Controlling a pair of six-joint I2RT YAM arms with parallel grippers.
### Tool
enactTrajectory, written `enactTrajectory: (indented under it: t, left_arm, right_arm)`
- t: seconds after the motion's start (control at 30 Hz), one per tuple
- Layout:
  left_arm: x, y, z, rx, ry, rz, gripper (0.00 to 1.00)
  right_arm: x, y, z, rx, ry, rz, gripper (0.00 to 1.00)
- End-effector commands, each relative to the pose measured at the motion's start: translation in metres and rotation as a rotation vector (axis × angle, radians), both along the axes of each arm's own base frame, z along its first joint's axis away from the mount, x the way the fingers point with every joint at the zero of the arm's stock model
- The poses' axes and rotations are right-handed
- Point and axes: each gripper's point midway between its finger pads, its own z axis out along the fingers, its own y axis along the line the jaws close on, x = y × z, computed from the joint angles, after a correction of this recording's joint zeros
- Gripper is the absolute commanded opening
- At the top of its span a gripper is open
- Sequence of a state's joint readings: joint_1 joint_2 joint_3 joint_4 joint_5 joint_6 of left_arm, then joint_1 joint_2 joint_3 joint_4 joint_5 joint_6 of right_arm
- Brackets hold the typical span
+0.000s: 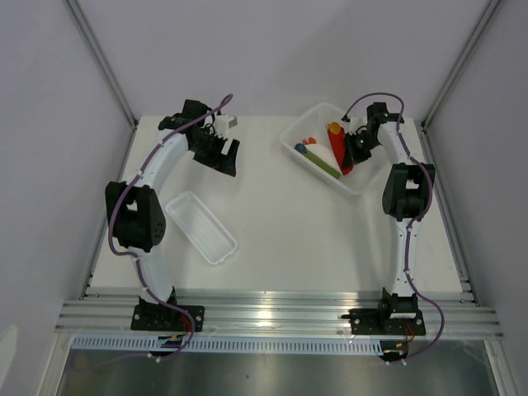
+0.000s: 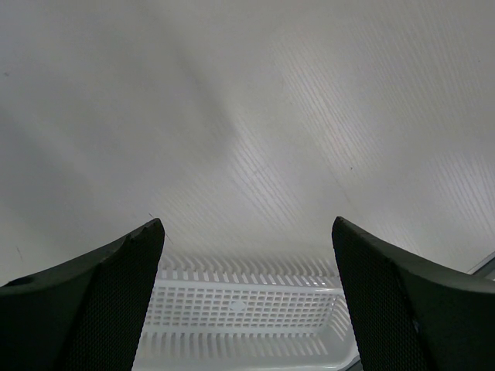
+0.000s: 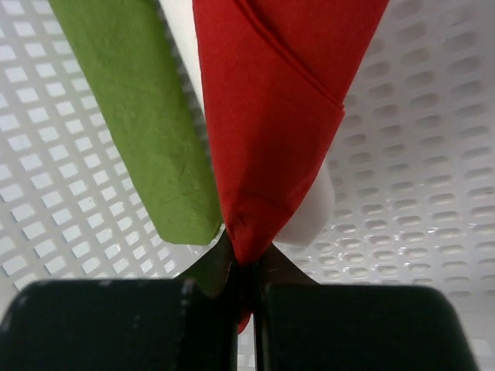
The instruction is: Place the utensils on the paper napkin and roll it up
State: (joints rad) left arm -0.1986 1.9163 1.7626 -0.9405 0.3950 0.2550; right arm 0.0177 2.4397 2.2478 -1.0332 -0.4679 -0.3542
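The red paper napkin [image 1: 340, 149] is folded and hangs over the white mesh basket [image 1: 307, 161] at the back right. My right gripper [image 1: 355, 154] is shut on it. In the right wrist view the jaws [image 3: 246, 263] pinch the lower corner of the red napkin [image 3: 278, 100]. Small orange pieces, apparently the utensils [image 1: 309, 141], lie in the basket's left part. My left gripper [image 1: 228, 157] hovers open over the table at the back left. Nothing is between its spread fingers [image 2: 246, 222].
A narrow white tray [image 1: 200, 227] lies on the table in front of the left arm, and its slotted floor [image 2: 247, 309] shows low in the left wrist view. Inside the basket, a green folded strip [image 3: 147, 116] and a white piece [image 3: 313, 205] lie beside the napkin.
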Motion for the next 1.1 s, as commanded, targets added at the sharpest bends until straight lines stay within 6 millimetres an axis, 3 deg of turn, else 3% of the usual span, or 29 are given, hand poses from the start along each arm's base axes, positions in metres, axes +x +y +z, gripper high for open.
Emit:
enactTrajectory:
  t: [0.0, 0.2, 0.23, 0.27, 0.73, 0.8, 1.07]
  left_arm:
    - [0.0, 0.0, 0.014, -0.012, -0.044, -0.006, 0.92]
    - [0.0, 0.0, 0.012, -0.016, -0.037, -0.002, 0.91]
    - [0.0, -0.001, 0.012, -0.016, -0.038, -0.003, 0.91]
    - [0.0, -0.001, 0.013, -0.016, -0.04, -0.003, 0.91]
    - [-0.003, -0.002, 0.01, -0.028, -0.024, 0.0, 0.91]
    - [-0.004, -0.002, 0.011, -0.028, -0.024, -0.002, 0.91]
    - [-0.005, -0.004, 0.013, -0.042, -0.02, 0.0, 0.9]
  right_arm:
    - [-0.013, 0.009, 0.005, 0.049, 0.034, 0.057, 0.0]
    - [-0.025, 0.026, 0.004, 0.186, 0.077, 0.092, 0.0]
    - [-0.021, 0.011, 0.0, 0.202, 0.089, 0.049, 0.0]
    - [-0.021, 0.009, -0.002, 0.214, 0.104, 0.035, 0.0]
    - [-0.031, 0.013, -0.023, 0.316, 0.267, -0.077, 0.0]
    - [-0.033, 0.014, -0.022, 0.33, 0.292, -0.105, 0.03]
    - [-0.025, 0.006, -0.015, 0.294, 0.284, -0.197, 0.31]
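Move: The right hand still grips the near end of the rolled red napkin inside the big white basket. The roll's middle lies about 5 cm ahead and 3 cm left of it, roughly level in height. The green bundle sits some 8 cm to the hand's left and 1 cm ahead, about 3 cm lower. From the waiting left hand, the roll's middle is about 35 cm right, 14 cm ahead and 10 cm below. The right hand lowers the roll's near end about 4 cm back and down, tilting some 25 degrees, then starts opening. ##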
